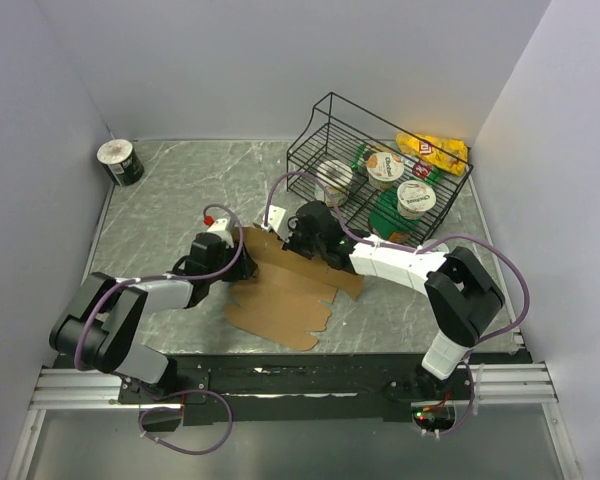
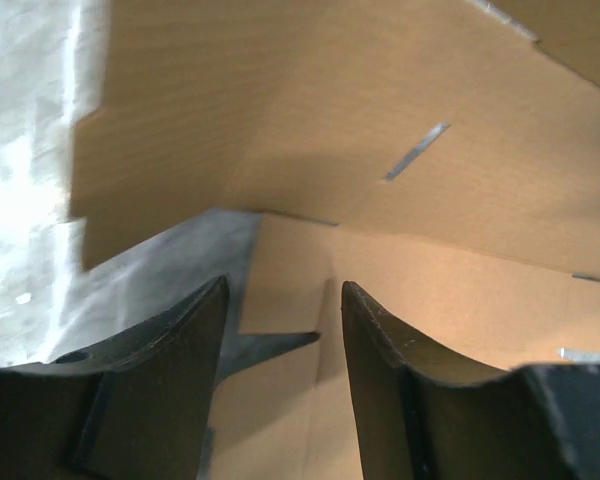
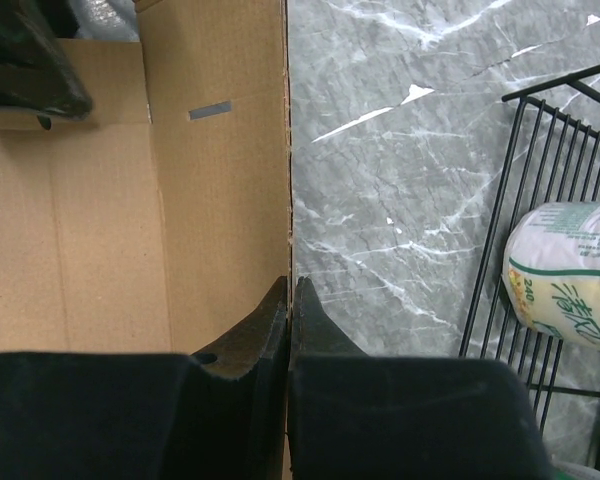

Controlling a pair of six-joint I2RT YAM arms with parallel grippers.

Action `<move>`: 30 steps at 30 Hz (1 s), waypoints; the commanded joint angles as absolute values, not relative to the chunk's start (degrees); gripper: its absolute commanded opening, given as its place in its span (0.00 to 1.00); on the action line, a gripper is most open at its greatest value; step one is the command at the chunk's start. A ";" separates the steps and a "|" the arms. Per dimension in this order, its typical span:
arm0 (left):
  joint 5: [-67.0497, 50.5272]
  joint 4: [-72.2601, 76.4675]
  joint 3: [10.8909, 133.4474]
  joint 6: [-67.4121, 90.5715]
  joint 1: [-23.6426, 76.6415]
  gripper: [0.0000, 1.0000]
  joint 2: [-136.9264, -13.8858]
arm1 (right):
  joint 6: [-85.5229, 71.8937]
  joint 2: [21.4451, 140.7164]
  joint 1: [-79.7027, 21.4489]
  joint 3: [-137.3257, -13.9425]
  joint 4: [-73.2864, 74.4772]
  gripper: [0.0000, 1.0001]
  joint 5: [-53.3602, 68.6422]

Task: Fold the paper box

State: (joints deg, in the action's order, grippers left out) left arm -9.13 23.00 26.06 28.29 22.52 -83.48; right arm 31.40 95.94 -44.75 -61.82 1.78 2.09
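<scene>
The paper box [image 1: 280, 300] is a brown cardboard sheet lying mid-table, with its far panel lifted. My right gripper [image 1: 282, 240] is shut on the edge of that raised panel; in the right wrist view its fingertips [image 3: 291, 282] pinch the cardboard edge [image 3: 220, 200] where it meets the marble. My left gripper [image 1: 242, 268] is at the sheet's left side. In the left wrist view its fingers [image 2: 285, 285] stand apart over a creased flap [image 2: 280, 380], with the tilted panel [image 2: 310, 120] above. I cannot see either pad touching the cardboard.
A black wire basket [image 1: 315, 125] stands at the back right holding several cups [image 1: 416, 198], with a yellow bag [image 1: 435, 152] behind it. Its wires [image 3: 540, 150] and one cup [image 3: 570, 275] are close to my right wrist. A dark tub [image 1: 120, 162] sits in the back left corner.
</scene>
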 commanded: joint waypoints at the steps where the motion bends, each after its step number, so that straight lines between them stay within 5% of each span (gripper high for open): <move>1: -0.18 22.32 29.62 27.60 26.36 0.53 -84.46 | 30.41 95.89 -45.26 -64.16 0.97 0.00 2.11; 8: 5.90 20.65 29.36 30.32 28.30 0.53 -85.34 | 30.32 95.89 -45.18 -64.51 1.14 0.00 2.29; 20: 12.28 22.86 31.64 33.40 37.35 0.18 -87.62 | 29.44 96.06 -45.35 -64.34 0.53 0.00 1.32; 30: 25.56 16.09 39.45 37.35 47.98 0.09 -92.28 | 28.39 95.10 -45.62 -62.58 -1.76 0.00 0.09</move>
State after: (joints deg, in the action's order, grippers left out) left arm 22.68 18.44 36.88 32.84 44.62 -90.06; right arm 31.20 95.94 -44.29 -61.93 2.98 -2.96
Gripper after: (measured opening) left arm 0.099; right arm 0.018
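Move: The small end flap of the cardboard lies just off my open left fingertips, about 1 cm ahead, 1 cm to the right and 2 cm lower. The raised far wall has its middle some 9 cm to my left hand's right, 2 cm ahead and 3 cm up; the flat near panels centre about 9 cm back and 6 cm right, 3 cm lower. From my right hand, pinching that wall's top edge, the flap is roughly 2 cm back, 6 cm left and 9 cm below. I first hold my left hand nearly in place at the end flap, closing its fingers until they pinch the flap, then carry it about 6 cm right with a slight final rise, rolling some 10 degrees left side up, to fold the flap inwards. My right hand keeps its grip on the wall and shifts about 2 cm right and a little forward. ##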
